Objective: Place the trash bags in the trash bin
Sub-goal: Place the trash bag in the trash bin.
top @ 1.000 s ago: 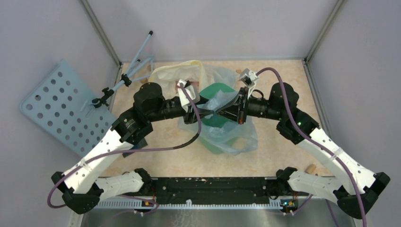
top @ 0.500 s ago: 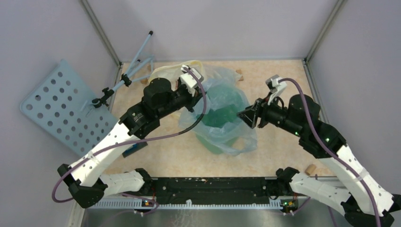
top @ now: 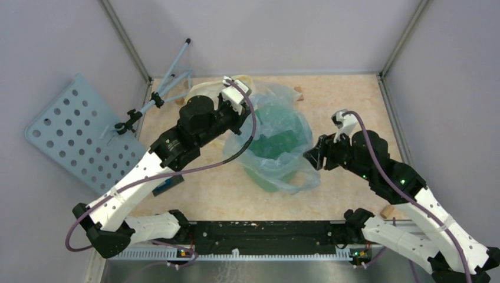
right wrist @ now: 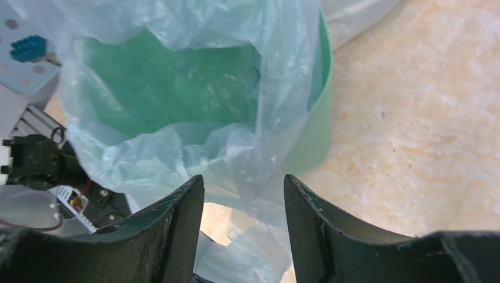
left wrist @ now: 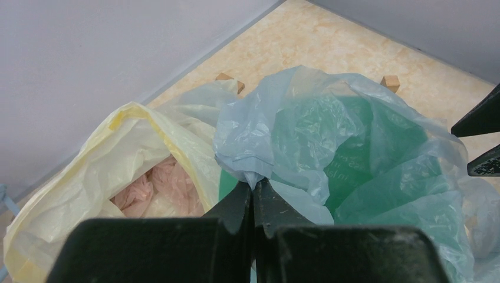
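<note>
The mint-green trash bin (top: 277,144) stands mid-table with the thin pale-blue trash bag (top: 277,127) draped over and into it. My left gripper (top: 239,115) is at the bin's far-left rim, shut on a pinched fold of the blue bag (left wrist: 259,168). The bin's green inside (left wrist: 377,147) shows through the plastic. My right gripper (top: 308,156) hangs open just right of the bin, at the bag's right edge. In the right wrist view its fingers (right wrist: 244,180) frame loose blue plastic (right wrist: 177,141) hanging over the bin's wall (right wrist: 312,141).
A whitish bag with a yellow rim (top: 206,91) lies behind the bin, pink plastic inside it (left wrist: 156,188). A pale-blue perforated board (top: 76,138) leans at the left wall beside a thin blue stand (top: 168,76). Small wooden blocks (top: 298,89) lie on the table.
My right gripper let go of the blue bag, opened and drew back to the right of the bin. My left gripper shut on the bag's edge and pulled it to the far-left rim.
</note>
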`<act>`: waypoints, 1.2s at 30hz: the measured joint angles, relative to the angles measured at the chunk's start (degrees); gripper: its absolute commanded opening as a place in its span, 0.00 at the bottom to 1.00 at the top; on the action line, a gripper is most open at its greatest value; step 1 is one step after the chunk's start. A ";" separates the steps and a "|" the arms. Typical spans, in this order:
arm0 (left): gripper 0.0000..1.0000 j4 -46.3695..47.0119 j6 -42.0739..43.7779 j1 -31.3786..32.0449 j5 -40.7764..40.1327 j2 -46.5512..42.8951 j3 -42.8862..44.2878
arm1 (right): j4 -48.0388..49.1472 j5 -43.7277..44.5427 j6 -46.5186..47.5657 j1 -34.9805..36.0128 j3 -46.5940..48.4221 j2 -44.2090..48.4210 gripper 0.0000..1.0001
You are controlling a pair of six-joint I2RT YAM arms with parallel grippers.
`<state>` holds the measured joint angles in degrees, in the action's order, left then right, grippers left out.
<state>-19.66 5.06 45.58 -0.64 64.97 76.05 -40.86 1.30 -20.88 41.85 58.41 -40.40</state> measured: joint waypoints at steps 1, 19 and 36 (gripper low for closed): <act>0.00 0.07 0.00 0.00 -0.61 0.11 0.02 | 0.07 0.66 -0.39 0.00 -0.42 -0.15 0.52; 0.00 3.50 0.20 -8.22 -0.24 5.09 0.02 | 5.66 7.80 -4.31 0.00 -5.60 1.07 0.00; 0.00 8.52 -0.02 -19.39 7.87 11.34 -4.09 | 5.68 8.79 -4.31 0.00 -6.71 1.90 0.00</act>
<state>-11.14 5.04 26.20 7.22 76.31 71.96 -35.18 10.09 -25.19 41.85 51.70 -38.50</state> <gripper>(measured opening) 0.005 0.004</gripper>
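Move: The left hand already grips the blue trash bag's hem; the trash bin in which that bag hangs has its middle about 3 cm ahead, 13 cm right and 23 cm below it. The white bag with the yellow rim lies roughly 22 cm ahead, 1 cm left and 30 cm below the left hand. The open right hand has the blue bag's right-hand edge about 2 cm ahead, straight in line sideways and 2 cm lower; the bin is some 10 cm ahead, 18 cm left and 14 cm below it. Keeping its shut grip on the blue bag's hem, the left hand draws it forward and somewhat left, away from the bin and towards the white bag, about 11 cm forward, sinking some 8 cm, mostly late, while turning slightly counter-clockwise. The right hand eases a couple of centimetres forward and down onto the bag's near-right edge, turns about 10 degrees clockwise as its fingers close and pinch the film early on, then holds there almost still. ##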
